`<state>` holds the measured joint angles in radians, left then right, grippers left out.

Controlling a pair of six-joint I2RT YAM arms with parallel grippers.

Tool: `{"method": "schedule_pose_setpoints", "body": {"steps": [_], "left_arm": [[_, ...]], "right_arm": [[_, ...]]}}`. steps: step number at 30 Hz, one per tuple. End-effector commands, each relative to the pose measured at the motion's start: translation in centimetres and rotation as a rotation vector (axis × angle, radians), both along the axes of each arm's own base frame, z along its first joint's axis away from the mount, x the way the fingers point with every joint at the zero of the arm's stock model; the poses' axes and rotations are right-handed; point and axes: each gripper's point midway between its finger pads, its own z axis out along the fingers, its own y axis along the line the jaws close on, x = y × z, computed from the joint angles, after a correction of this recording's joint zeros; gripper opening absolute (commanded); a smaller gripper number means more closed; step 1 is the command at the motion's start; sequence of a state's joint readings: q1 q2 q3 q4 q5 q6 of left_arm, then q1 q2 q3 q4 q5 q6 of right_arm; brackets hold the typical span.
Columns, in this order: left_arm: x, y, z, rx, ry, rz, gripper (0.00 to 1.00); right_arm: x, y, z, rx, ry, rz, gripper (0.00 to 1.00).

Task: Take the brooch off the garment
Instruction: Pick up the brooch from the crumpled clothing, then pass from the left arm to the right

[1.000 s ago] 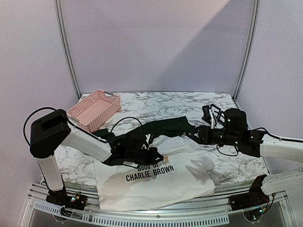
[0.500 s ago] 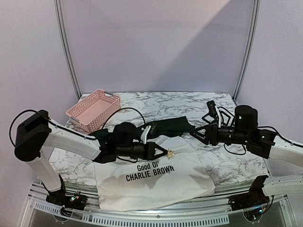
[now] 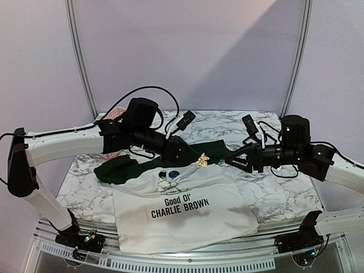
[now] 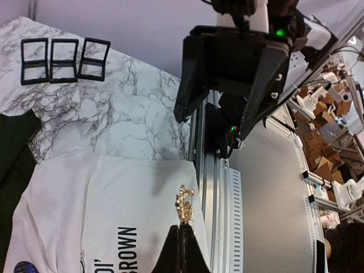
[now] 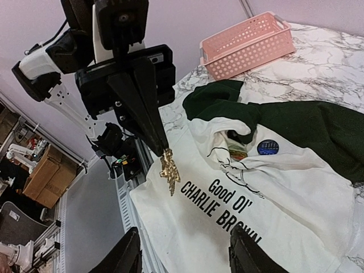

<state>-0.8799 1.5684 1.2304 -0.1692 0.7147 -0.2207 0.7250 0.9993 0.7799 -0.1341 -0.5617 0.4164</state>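
Observation:
The brooch (image 3: 202, 161), a small gold piece, hangs in the air above the garment (image 3: 182, 216), with my left gripper (image 3: 197, 162) shut on its end. In the left wrist view the brooch (image 4: 185, 206) stands on my closed fingertips (image 4: 183, 228), clear of the white cloth (image 4: 102, 205). My right gripper (image 3: 228, 160) faces it from the right, open and holding nothing. The right wrist view has the brooch (image 5: 169, 169) at the tip of the left gripper (image 5: 161, 149), beyond my own spread right gripper (image 5: 185, 263). The garment (image 5: 273, 193) lies rumpled at the collar.
A pink basket (image 5: 247, 45) stands at the back left, mostly hidden behind the left arm in the top view. Three black frames (image 4: 62, 60) lie on the marble table (image 3: 273, 196). A round blue badge (image 5: 267, 147) sits near the shirt's collar. The table's metal front rail (image 4: 219, 187) runs close below.
My left gripper has risen from the shirt's chest with the brooch, which now hangs free of the cloth. The right gripper has opened wider and swung toward it.

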Motion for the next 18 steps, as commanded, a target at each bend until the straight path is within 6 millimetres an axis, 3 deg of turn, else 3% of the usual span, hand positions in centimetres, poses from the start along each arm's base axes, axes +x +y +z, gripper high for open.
{"method": "schedule_pose_setpoints", "body": {"steps": [1, 9, 18], "left_arm": [[-2.4, 1.8, -3.7, 0.133, 0.037, -0.141, 0.00], [-4.0, 2.4, -2.2, 0.073, 0.018, -0.163, 0.00], [-4.6, 2.1, -2.1, 0.068, 0.033, -0.188, 0.00]], "right_arm": [[-0.6, 1.4, 0.9, 0.027, 0.051, 0.095, 0.52], [-0.8, 3.6, 1.6, 0.049, 0.115, 0.223, 0.51], [-1.0, 6.1, -0.8, 0.006, 0.161, 0.283, 0.50]]}}
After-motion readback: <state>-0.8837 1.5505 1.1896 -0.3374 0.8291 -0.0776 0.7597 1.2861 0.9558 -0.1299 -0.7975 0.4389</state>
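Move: Clasped in the left hand's closed tips, the brooch sits about 2 cm to their right and 1 cm below the left hand point. From the right hand it lies some 7 cm left, about 1 cm back and 2 cm lower; the right fingers are about 9 cm right of the left hand point. On the shirt, the blue badge is about 9 cm left of the left hand and 10 cm farther out, with the lettering 7 cm left and 5 cm back, both roughly 25 cm below. Sweeping about 5 cm left towards the brooch, the right hand turns some 15 degrees counter-clockwise with its fingers held half open. Meanwhile the left hand, still pinching the brooch at its closed tips, draws it back about 4 cm, down 3 and left 2 above the shirt, turning slightly clockwise. ##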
